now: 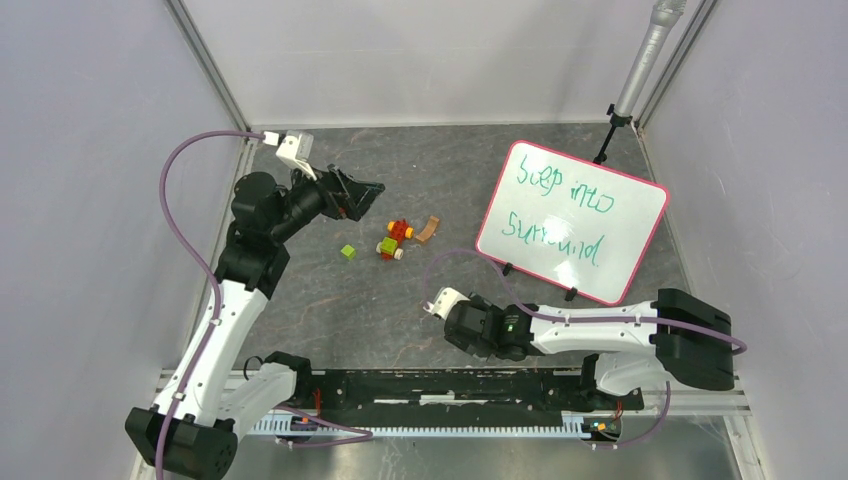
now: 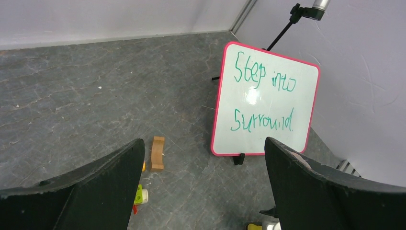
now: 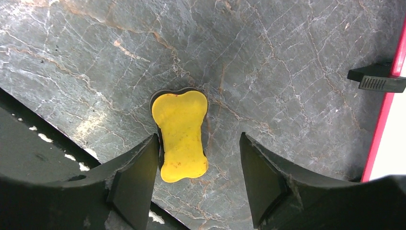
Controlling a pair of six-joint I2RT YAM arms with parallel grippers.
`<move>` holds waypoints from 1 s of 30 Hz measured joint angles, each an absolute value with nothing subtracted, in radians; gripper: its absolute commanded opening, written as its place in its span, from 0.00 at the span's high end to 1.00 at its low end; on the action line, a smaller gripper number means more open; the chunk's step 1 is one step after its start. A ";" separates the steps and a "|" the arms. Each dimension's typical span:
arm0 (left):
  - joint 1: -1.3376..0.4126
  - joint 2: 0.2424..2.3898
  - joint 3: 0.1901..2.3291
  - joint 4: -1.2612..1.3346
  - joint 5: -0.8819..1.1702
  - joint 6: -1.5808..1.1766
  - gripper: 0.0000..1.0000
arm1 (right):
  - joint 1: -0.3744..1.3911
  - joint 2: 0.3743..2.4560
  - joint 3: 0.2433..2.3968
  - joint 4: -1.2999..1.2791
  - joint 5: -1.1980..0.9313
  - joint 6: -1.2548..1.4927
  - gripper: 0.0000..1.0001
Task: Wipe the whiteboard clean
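Observation:
The whiteboard (image 1: 570, 220) stands tilted at the back right, white with a pink-red frame, black feet and green handwriting. It also shows in the left wrist view (image 2: 265, 100), and its red edge shows in the right wrist view (image 3: 383, 129). A yellow bone-shaped eraser (image 3: 182, 134) lies on the grey table. My right gripper (image 3: 198, 143) is open just above it, the eraser lying close against its left finger. In the top view the right gripper (image 1: 470, 325) is low near the front centre. My left gripper (image 1: 360, 190) is raised, open and empty (image 2: 203, 153), facing the board.
Small toy blocks (image 1: 393, 240), a green block (image 1: 347, 252) and a brown arch piece (image 1: 430, 229) lie mid-table, left of the board. A black stand with a grey pole (image 1: 610, 135) is behind the board. A black rail (image 1: 450, 385) runs along the near edge.

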State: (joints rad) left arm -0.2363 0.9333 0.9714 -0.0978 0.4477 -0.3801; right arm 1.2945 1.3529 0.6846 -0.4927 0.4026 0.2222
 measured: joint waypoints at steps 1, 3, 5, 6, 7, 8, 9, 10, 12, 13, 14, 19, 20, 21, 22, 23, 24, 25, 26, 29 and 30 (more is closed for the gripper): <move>-0.236 0.933 0.971 -0.102 0.448 -0.380 0.00 | 1.295 1.355 0.685 -0.494 0.403 0.222 0.33; -0.236 0.933 0.974 -0.105 0.448 -0.380 0.00 | 1.296 1.357 0.685 -0.495 0.402 0.222 0.34; -0.236 0.933 0.976 -0.107 0.448 -0.380 0.00 | 1.296 1.357 0.685 -0.490 0.401 0.222 0.36; -0.236 0.933 0.978 -0.107 0.448 -0.380 0.00 | 1.296 1.357 0.685 -0.485 0.400 0.223 0.38; -0.236 0.933 0.979 -0.108 0.448 -0.380 0.00 | 1.296 1.357 0.684 -0.480 0.399 0.223 0.39; -0.236 0.933 0.979 -0.109 0.448 -0.380 0.00 | 1.296 1.357 0.684 -0.473 0.397 0.223 0.41; -0.236 0.933 0.980 -0.110 0.448 -0.380 0.00 | 1.296 1.357 0.684 -0.467 0.394 0.223 0.43; -0.236 0.933 0.981 -0.111 0.448 -0.380 0.00 | 1.296 1.357 0.684 -0.463 0.393 0.223 0.44; -0.236 0.933 0.982 -0.111 0.448 -0.380 0.00 | 1.296 1.359 0.684 -0.454 0.392 0.222 0.47; -0.236 0.933 0.982 -0.111 0.448 -0.380 0.00 | 1.296 1.362 0.684 -0.450 0.390 0.223 0.49; -0.236 0.933 0.982 -0.112 0.448 -0.380 0.00 | 1.296 1.368 0.684 -0.446 0.387 0.222 0.49; -0.236 0.933 0.982 -0.112 0.448 -0.380 0.00 | 1.296 1.389 0.684 -0.440 0.382 0.222 0.50; -0.236 0.933 0.982 -0.112 0.448 -0.380 0.00 | 1.296 1.390 0.683 -0.440 0.381 0.222 0.50; -0.236 0.933 0.982 -0.113 0.448 -0.380 0.00 | 1.296 1.390 0.683 -0.439 0.381 0.222 0.51; -0.236 0.933 0.982 -0.113 0.448 -0.380 0.00 | 1.296 1.390 0.682 -0.437 0.379 0.222 0.52; -0.236 0.933 0.982 -0.115 0.448 -0.380 0.00 | 1.296 1.390 0.681 -0.434 0.378 0.222 0.54; -0.236 0.933 0.982 -0.117 0.448 -0.380 0.00 | 1.296 1.390 0.680 -0.432 0.378 0.223 0.55; -0.236 0.933 0.982 -0.119 0.448 -0.380 0.00 | 1.296 1.390 0.679 -0.430 0.377 0.223 0.54; -0.236 0.933 0.983 -0.119 0.448 -0.380 0.00 | 1.296 1.390 0.677 -0.428 0.377 0.223 0.54; -0.236 0.933 0.982 -0.120 0.448 -0.380 0.00 | 1.296 1.390 0.669 -0.422 0.375 0.224 0.54; -0.236 0.933 0.982 -0.120 0.448 -0.380 0.00 | 1.296 1.390 0.665 -0.421 0.375 0.224 0.54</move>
State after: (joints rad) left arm -0.2363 0.9333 0.9825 -0.1204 0.4480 -0.3801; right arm 1.2964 1.3895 0.6655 -0.4210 0.3748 0.2245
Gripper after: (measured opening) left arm 0.994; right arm 0.471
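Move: The eraser lies just under the right hand, about 1 cm to its left and 2 cm below, with no offset ahead or back. From that hand the whiteboard is roughly 21 cm ahead, 18 cm right and a few centimetres higher; the brown block is some 23 cm ahead and 9 cm left, the toy car about 20 cm ahead and 16 cm left, both slightly below. From the left hand the eraser is roughly 14 cm back, 17 cm right and 33 cm down. The right fingers close in on the eraser's narrow waist and come to pinch it from both sides, going from about two-thirds open to just under half. As they narrow, the hand shifts about 1 cm left to centre over the eraser, then sinks about 1 cm, its slanting downward point almost unchanged. ##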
